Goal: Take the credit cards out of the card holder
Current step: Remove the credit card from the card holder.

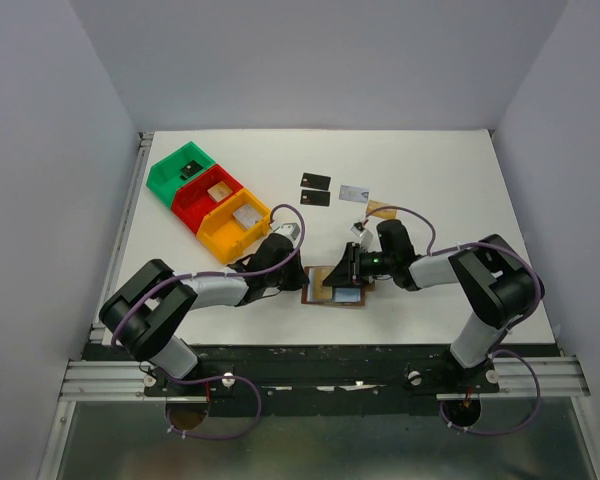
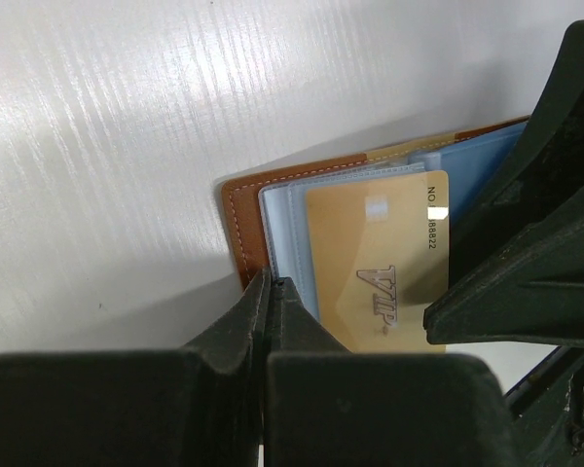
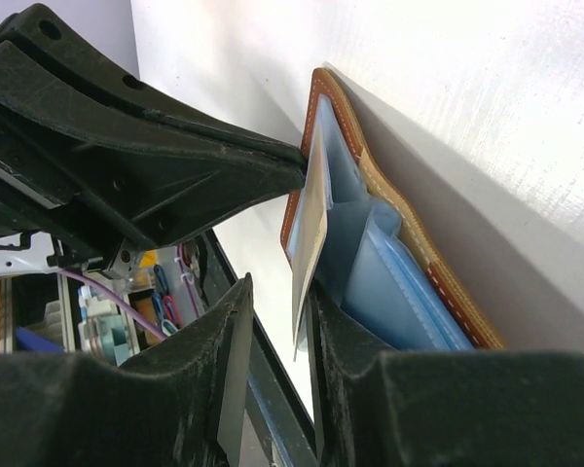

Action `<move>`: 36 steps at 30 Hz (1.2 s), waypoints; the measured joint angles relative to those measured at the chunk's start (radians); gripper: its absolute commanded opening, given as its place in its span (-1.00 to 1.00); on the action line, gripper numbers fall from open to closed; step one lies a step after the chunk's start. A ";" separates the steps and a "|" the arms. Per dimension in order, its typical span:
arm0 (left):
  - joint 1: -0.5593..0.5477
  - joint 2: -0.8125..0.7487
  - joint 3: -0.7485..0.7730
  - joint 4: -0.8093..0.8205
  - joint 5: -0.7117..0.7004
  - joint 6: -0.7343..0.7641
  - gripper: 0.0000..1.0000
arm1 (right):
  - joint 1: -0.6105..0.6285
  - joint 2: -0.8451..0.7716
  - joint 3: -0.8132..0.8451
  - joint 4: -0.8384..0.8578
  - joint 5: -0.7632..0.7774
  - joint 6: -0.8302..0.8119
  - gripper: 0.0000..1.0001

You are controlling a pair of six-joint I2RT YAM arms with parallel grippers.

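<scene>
The brown card holder (image 1: pixel 320 296) lies open near the table's front edge, its grey-blue pockets (image 2: pixel 287 219) facing up. A tan-gold credit card (image 2: pixel 380 258) marked VIP sticks partly out of a pocket. My left gripper (image 2: pixel 271 284) is shut, its tips resting on the holder's left edge (image 2: pixel 241 209). My right gripper (image 3: pixel 280 289) is open around the free end of that card (image 3: pixel 311 224); the card lies close to one finger (image 3: pixel 336 331). Two black cards (image 1: pixel 316 181) (image 1: pixel 315 198), a pale silver one (image 1: pixel 354 192) and a tan one (image 1: pixel 381 210) lie on the table behind.
Green (image 1: pixel 163 180), red (image 1: pixel 190 207) and yellow (image 1: pixel 218 237) bins stand in a diagonal row at the back left, small pieces inside them. The two arms meet tip to tip over the holder, near the table's front edge (image 1: pixel 320 345).
</scene>
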 measured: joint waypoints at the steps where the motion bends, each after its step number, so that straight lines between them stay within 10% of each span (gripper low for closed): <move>1: 0.000 0.001 0.000 0.000 0.000 -0.001 -1.00 | -0.002 -0.002 0.000 -0.003 0.000 -0.003 -0.31; 36: 0.018 0.010 0.003 0.008 0.015 -0.027 -1.00 | -0.058 -0.056 -0.068 -0.029 0.004 -0.048 -0.76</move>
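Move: The gold card sits upright in the card holder's left pocket, its right edge between the open right fingertips and its middle about 3 cm to this hand's left, level fore and aft and 2 cm lower. The holder's middle lies 1 cm left and 3 cm down. Farther out lie the loose gold card, some 22 cm ahead and 11 cm right, and the silver card, about 27 cm ahead and 4 cm right. From the left hand, the pocketed card is 5 cm right, level fore and aft and 1 cm down. The card is drawn out of its clear pocket by the right hand, which backs off steadily to the right about 2.5 cm, away from the left gripper, sinking just under 1 cm as it goes, while its fingers narrow by more than half around the card's right edge and end up pinching it. The shut left fingers stay put, still pressing on the holder's left edge. ##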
